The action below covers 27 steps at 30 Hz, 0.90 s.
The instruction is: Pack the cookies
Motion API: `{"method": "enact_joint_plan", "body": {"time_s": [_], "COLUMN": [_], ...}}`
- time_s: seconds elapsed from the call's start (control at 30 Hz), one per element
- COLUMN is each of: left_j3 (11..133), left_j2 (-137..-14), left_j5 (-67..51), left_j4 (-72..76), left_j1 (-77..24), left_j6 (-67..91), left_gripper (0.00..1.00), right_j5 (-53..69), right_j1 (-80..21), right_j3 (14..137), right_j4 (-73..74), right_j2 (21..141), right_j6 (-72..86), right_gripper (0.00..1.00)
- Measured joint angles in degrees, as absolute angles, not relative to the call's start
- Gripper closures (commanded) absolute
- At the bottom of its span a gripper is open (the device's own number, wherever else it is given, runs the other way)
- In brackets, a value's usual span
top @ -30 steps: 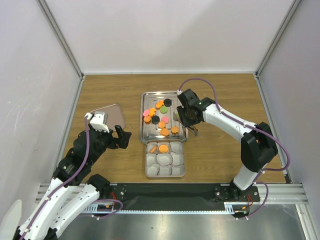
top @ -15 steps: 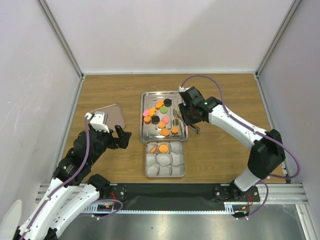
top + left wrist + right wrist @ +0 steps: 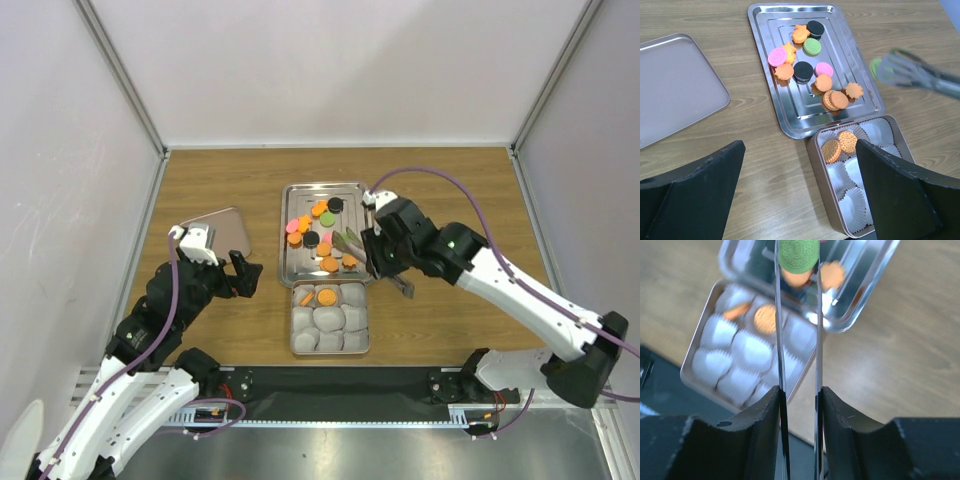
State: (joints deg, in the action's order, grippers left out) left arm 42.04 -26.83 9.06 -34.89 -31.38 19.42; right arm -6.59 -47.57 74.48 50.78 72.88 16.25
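Observation:
Several cookies point(image 3: 318, 228), orange, black, green and pink, lie on the steel tray point(image 3: 290, 270). Two orange cookies point(image 3: 846, 141) sit in paper cups at the far end of the tin box point(image 3: 816, 155). My right gripper point(image 3: 800, 392) is shut on metal tongs point(image 3: 778, 340). The tong tips pinch a green cookie point(image 3: 798, 255) above the tray's near right corner. That cookie point(image 3: 877, 69) shows blurred in the left wrist view. My left gripper point(image 3: 797, 150) hangs open over bare wood left of the box, holding nothing.
The box's lid point(image 3: 230, 232) lies upside down on the table, left of the tray and just beyond my left gripper point(image 3: 245, 275). White walls with metal posts close in the table on three sides. The box point(image 3: 330, 318) stands just in front of the tray.
My right arm has lifted and shifted toward the near side, carrying the tongs from the tray's right edge toward its near corner. The left arm has not moved.

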Motion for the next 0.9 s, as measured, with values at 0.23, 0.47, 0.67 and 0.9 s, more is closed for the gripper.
{"method": "enact_joint_plan", "body": {"time_s": [0.23, 0.47, 0.67, 0.9], "left_j3": [42.0, 42.0, 42.0, 42.0], "left_j2": [-26.6, -26.6, -26.6, -26.6], "left_j5": [9.1, 9.1, 9.1, 9.1], "left_j4": [-34.9, -34.9, -34.9, -34.9], "left_j1": [-31.4, -31.4, -31.4, -31.4], "left_j6": [19.4, 19.4, 19.4, 19.4], "left_gripper": [0.0, 0.0, 0.0, 0.0], "right_j5": [-7.6, -9.4, -9.9, -10.1], "right_j1": [-56.3, -59.2, -59.6, -59.7], "right_j3": [71.3, 69.1, 67.4, 65.9], "right_j4": [56.9, 60.9, 61.3, 60.9], "right_j2": [66.9, 65.9, 65.9, 66.0], "right_j6": [20.6, 23.4, 23.9, 23.9], "right_gripper": [0.62, 0.61, 0.6, 0.58]}}
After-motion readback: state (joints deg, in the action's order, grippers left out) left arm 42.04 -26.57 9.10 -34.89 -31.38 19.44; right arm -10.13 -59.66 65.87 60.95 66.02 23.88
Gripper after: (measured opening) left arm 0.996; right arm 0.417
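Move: The tongs in the right hand already pinch a green cookie, about 7 cm ahead, 6 cm left and 11 cm below the hand. Its goal, the empty far-right paper cup, lies some 6 cm left and 20 cm down, 1 cm back. The cup with the round orange cookie is 6 cm further left of that cup; on the tray, the flower cookie stands about 10 cm beyond it. From the left hand, the goal cup lies about 25 cm right, 1 cm ahead and 21 cm below. Still squeezing the tongs so that they keep their pinch on the green cookie, the right hand swings it back about 8 cm off the tray side towards the box's far-right cup, quickly at first. It then slows, sinking some 4 cm and easing a little right, while the wrist tips the tongs roughly 10 degrees steeper. ##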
